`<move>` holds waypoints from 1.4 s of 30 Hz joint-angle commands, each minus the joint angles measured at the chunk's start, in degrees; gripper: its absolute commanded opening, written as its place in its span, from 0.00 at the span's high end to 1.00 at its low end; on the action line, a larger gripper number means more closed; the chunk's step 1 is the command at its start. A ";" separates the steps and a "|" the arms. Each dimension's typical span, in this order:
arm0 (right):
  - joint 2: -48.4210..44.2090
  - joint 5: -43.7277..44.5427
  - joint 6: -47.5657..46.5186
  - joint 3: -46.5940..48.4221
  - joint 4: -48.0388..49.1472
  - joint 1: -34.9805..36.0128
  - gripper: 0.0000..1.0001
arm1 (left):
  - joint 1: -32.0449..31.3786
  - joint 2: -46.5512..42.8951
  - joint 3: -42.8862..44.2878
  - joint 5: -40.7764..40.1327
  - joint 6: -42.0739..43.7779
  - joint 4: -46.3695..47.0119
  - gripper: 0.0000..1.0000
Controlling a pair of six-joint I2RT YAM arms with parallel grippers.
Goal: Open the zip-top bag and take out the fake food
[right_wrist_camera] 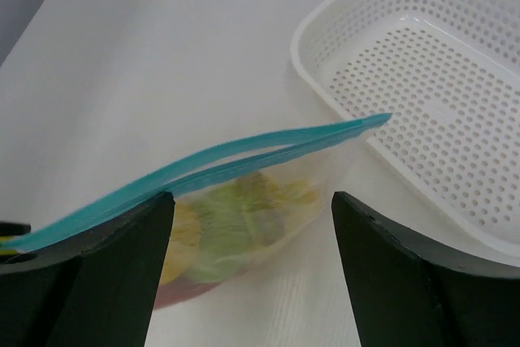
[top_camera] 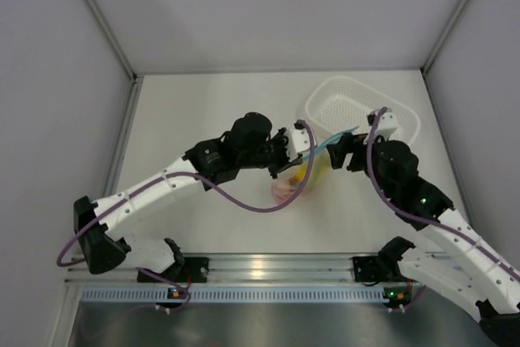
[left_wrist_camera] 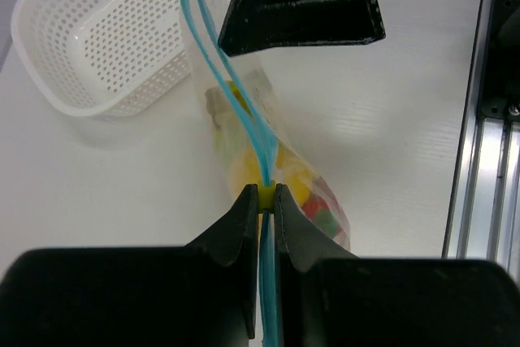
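The zip-top bag point(top_camera: 302, 175) hangs tilted between my two grippers, just above the table. Its light blue zip strip point(left_wrist_camera: 218, 45) runs up toward the basket, and the two sides of the strip are slightly apart along part of its length point(right_wrist_camera: 219, 156). My left gripper point(left_wrist_camera: 266, 193) is shut on the strip's lower end, with a small yellow slider at its fingertips. The fake food point(right_wrist_camera: 215, 229) shows through the plastic as yellow, green and red pieces point(left_wrist_camera: 313, 199). My right gripper point(right_wrist_camera: 252, 197) stands open just above the bag, one finger either side, holding nothing.
A white perforated basket point(top_camera: 361, 107) stands at the back right, close behind the bag's upper end point(right_wrist_camera: 422, 79). The aluminium rail point(left_wrist_camera: 487, 119) runs along the table's near edge. Grey walls close in the table on three sides.
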 commanded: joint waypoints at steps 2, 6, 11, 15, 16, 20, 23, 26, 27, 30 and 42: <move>-1.46 -17.90 -20.08 2.00 0.41 -0.81 0.20 | 0.07 -6.19 -0.51 5.98 9.49 -1.17 1.00; -3.66 -28.37 -29.65 3.06 -1.62 -0.81 0.20 | 1.20 -6.54 0.89 10.02 13.18 -4.49 1.00; -4.97 -35.23 -35.29 5.43 -3.47 -0.81 0.21 | 2.70 -4.35 4.31 15.90 16.53 -9.34 1.00; -4.98 -38.05 -37.93 5.87 -4.43 -0.81 0.20 | 6.03 -2.94 5.55 21.53 18.11 -12.33 1.00; -3.59 -39.36 -38.20 6.48 -5.92 -0.81 0.20 | 6.48 -2.94 5.46 22.59 18.38 -12.33 1.00; 0.74 -45.09 -38.64 7.63 -5.68 -0.81 0.23 | 7.10 -2.41 5.46 28.84 21.28 -13.74 1.00; 2.40 -47.28 -38.82 8.33 -4.53 -0.63 0.24 | 7.71 -1.53 6.34 30.60 21.54 -13.91 1.00; 5.12 -48.08 -39.43 9.30 -5.14 -0.19 0.30 | 8.06 -0.66 7.04 31.30 21.98 -14.26 1.00; 5.65 -48.34 -39.87 9.30 -5.14 -0.02 0.41 | 8.41 -0.48 7.31 31.21 22.16 -14.35 1.00; 6.54 -47.55 -40.22 9.30 -5.66 0.07 0.62 | 9.46 -0.04 7.83 30.34 21.81 -14.35 1.00; 4.34 -30.34 -35.74 7.81 -7.51 0.07 1.00 | 15.53 -0.56 7.14 18.04 16.18 -14.35 1.00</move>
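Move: The blue strip's stretch for the right fingers lies about 3 cm to that hand's left, 1 cm ahead and level. From there the bagged fake food hangs 9 cm left, 3 cm back and some 12 cm below; the white basket is about 14 cm ahead, 7 cm right and 15 cm below. From the left hand, already gripping the yellow slider, that same stretch is some 7 cm right and 4 cm ahead, level. The open right fingers shut on the blue strip and pinch it, having swung back and left by roughly 7 and 9 cm while turning some 55 degrees counter-clockwise, with a small rise and dip on the way. The left hand keeps its hold on the slider, draws back and left while turning clockwise, then goes forward again some 4 cm, partly turning back; the right starts easing forward and right. ##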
